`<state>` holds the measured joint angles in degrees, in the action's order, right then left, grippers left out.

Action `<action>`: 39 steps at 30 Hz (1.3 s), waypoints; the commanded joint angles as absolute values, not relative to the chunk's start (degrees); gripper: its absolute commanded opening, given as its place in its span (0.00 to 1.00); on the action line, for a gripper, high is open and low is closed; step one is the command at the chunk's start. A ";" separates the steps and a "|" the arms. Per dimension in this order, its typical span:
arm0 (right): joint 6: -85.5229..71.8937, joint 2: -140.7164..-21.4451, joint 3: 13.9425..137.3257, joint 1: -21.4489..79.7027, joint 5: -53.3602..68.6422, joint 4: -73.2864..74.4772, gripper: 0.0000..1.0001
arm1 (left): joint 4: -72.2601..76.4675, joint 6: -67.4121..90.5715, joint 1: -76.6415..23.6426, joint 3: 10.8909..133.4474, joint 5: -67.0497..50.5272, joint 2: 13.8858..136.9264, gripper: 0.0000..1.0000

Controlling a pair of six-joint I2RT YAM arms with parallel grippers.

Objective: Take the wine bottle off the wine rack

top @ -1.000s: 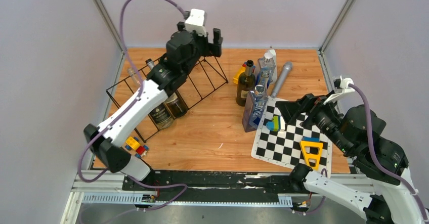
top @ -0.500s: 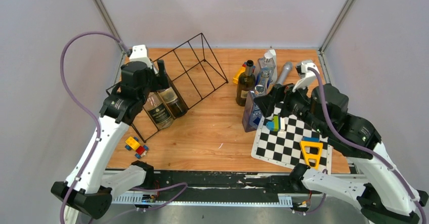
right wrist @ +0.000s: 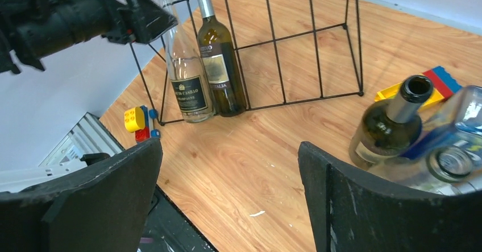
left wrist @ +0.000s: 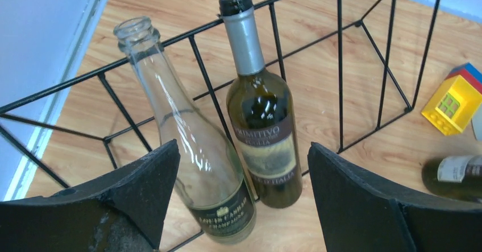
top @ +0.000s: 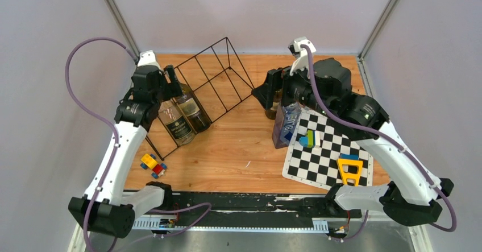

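The black wire wine rack (top: 228, 39) lies slantwise at the back left of the table. Two bottles lean in its near end slots: a clear bottle (left wrist: 199, 149) and a dark green wine bottle (left wrist: 264, 121) with a grey foil neck. In the top view they are the clear bottle (top: 173, 121) and the green wine bottle (top: 193, 112). My left gripper (left wrist: 241, 149) hovers open above their necks, touching neither. My right gripper (right wrist: 227, 149) is open and empty over the standing bottles, to the right of the rack.
A brown upright bottle (right wrist: 392, 124) and a blue square bottle (top: 286, 124) stand under the right arm. A checkerboard mat (top: 324, 155) carries a yellow triangle (top: 349, 171). Toy blocks (top: 153, 165) lie near the rack's front end, and a yellow block (left wrist: 452, 101) lies to the right of it.
The left arm swung from the rack's far end to its near end, above the two bottles. The right arm reached forward and left over the standing bottles.
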<state>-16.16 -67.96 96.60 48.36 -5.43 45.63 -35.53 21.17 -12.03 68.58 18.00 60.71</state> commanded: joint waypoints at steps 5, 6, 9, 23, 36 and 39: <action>-17.87 -66.61 94.52 48.78 -1.29 38.93 0.90 | -24.33 27.00 -4.07 72.15 5.91 71.11 0.80; -17.99 -66.10 93.94 48.78 -1.51 38.90 0.90 | -23.94 27.25 -3.43 72.75 4.55 72.78 0.78; -18.19 -64.66 92.47 48.78 -1.91 38.85 0.90 | -22.50 27.87 -2.98 73.47 3.67 75.31 0.72; -18.34 -62.26 90.38 48.79 -2.44 38.85 0.90 | -17.94 26.33 -2.66 74.42 7.27 83.52 0.65; -18.36 -60.66 88.83 48.78 -2.73 38.85 0.90 | -12.77 25.21 -1.76 72.59 9.19 85.72 0.54; -18.37 -60.56 88.78 48.78 -2.57 38.86 0.90 | -12.65 24.86 -1.63 72.88 9.17 86.28 0.50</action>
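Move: The dark wine bottle leans in the rack, its neck about 13 cm ahead of the left hand, 2 cm left and 8 cm below; its middle is some 4 cm ahead, 4 cm right and 17 cm below. The clear bottle stands about 7 cm left of that middle and 4 cm nearer, at the same height. From the right hand the wine bottle lies roughly 28 cm left, 15 cm ahead and 28 cm below. Left hand reaches some 12 cm forward and 7 down, half closing its fingers around the wine bottle's neck. ##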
